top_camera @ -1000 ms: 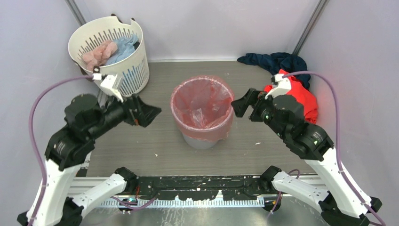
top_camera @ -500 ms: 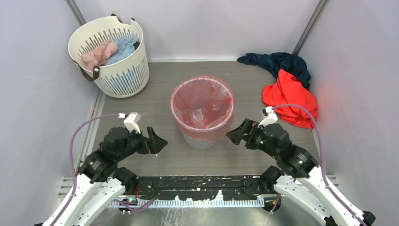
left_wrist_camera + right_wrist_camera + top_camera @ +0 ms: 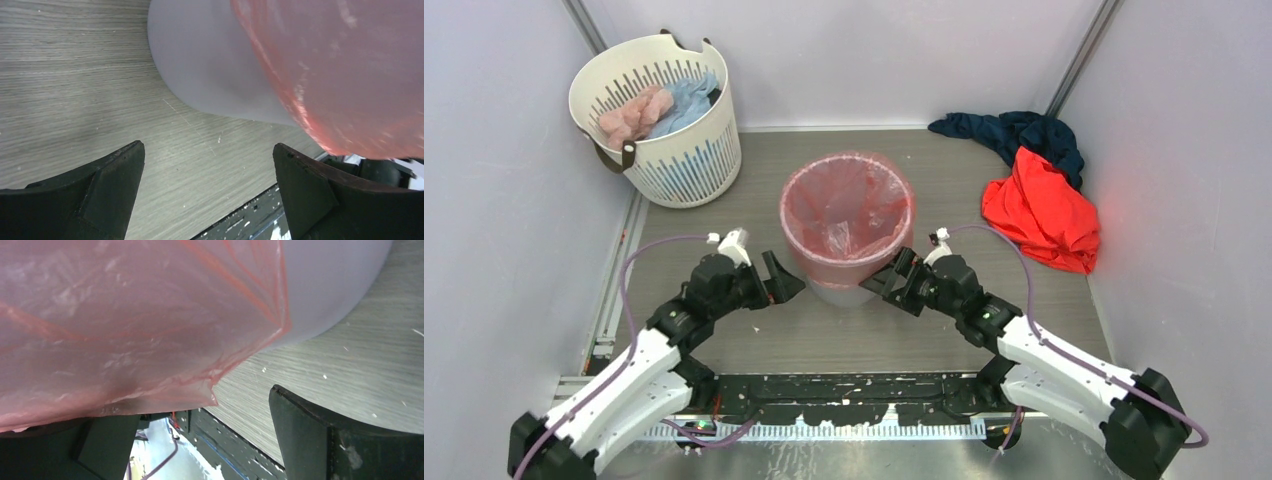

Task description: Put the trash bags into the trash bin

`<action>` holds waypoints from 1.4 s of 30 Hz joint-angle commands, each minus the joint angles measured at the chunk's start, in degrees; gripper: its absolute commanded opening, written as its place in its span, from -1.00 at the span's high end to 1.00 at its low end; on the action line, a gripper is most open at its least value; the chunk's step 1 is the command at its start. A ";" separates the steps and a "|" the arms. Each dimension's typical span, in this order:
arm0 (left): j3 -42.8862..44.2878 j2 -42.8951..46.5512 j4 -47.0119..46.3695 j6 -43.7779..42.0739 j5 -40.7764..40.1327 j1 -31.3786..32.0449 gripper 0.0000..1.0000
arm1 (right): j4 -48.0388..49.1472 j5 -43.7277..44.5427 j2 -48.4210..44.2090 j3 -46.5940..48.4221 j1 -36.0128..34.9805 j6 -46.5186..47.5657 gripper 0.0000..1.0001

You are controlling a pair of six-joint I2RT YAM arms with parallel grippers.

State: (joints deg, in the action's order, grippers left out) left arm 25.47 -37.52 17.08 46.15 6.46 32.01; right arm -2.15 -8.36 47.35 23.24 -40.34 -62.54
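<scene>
The translucent red-pink trash bag [image 3: 849,215] lines the light grey trash bin [image 3: 844,295], its edge folded over the rim. My left gripper [image 3: 786,282] is open, low beside the bin's left side. My right gripper [image 3: 879,283] is open, low beside the bin's right side. In the left wrist view the bin's wall [image 3: 210,60] and the bag's overhang [image 3: 345,70] fill the top right, ahead of the fingers. In the right wrist view the bag's hanging edge [image 3: 130,325] reaches down over the left finger, and the bin wall [image 3: 330,280] shows at top right.
A white slotted laundry basket [image 3: 686,165] with pink and blue cloth stands at the back left. A red-orange garment [image 3: 1044,210] and a dark blue one [image 3: 1014,132] lie at the back right. Grey walls close in both sides.
Both arms have come down and inward from beside the bin's rim to low beside its base. The bin has shifted slightly left. Both grippers stayed open.
</scene>
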 commanded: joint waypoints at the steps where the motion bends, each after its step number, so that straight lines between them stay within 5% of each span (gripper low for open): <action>1: 1.45 -8.42 -14.59 1.16 -1.30 0.07 -0.99 | 17.12 1.93 3.65 -0.66 -0.13 -3.41 -1.00; 16: 13.83 -28.11 -21.38 -5.01 -1.83 -4.42 -0.99 | 14.29 8.18 18.54 12.48 0.44 4.51 -1.00; 23: 14.06 -23.45 -15.90 -6.38 -0.32 -8.97 -0.99 | 6.48 11.08 20.15 16.65 1.94 6.36 -1.00; 29: 15.80 -8.76 4.01 -11.44 -6.91 -9.82 -0.99 | -16.43 19.72 9.12 17.56 2.01 11.61 -1.00; 33: 16.61 -1.55 13.79 -13.30 -17.05 -9.85 -0.99 | -23.47 32.11 -3.05 12.75 1.98 19.82 -1.00; 42: 4.75 3.13 1.92 -18.86 -26.64 -9.95 -0.99 | -11.69 54.94 -33.87 -1.15 2.00 37.93 -1.00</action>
State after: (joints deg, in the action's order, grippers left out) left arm 35.51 -32.86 24.84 32.51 -12.25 22.37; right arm -20.64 30.98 19.49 26.24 -38.44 -36.51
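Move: The lined trash bin's middle stands about 8 cm ahead of the left gripper and 12 cm to its right, and about 8 cm ahead of the right gripper and 8 cm to its left, roughly level with both. The laundry basket is some 34 cm ahead and 28 cm left of the left gripper. The red cloth lies about 23 cm ahead, 37 cm right and 13 cm below the right gripper. Push the bagged bin away from the bases with both open grippers on its near side, left gripper about 11 cm forward, right about 9 cm. Then draw both back and spread them clear of the bin, rising, left gripper to the left and right gripper some 18 cm to the right, swinging their fingers round to point more forward. ##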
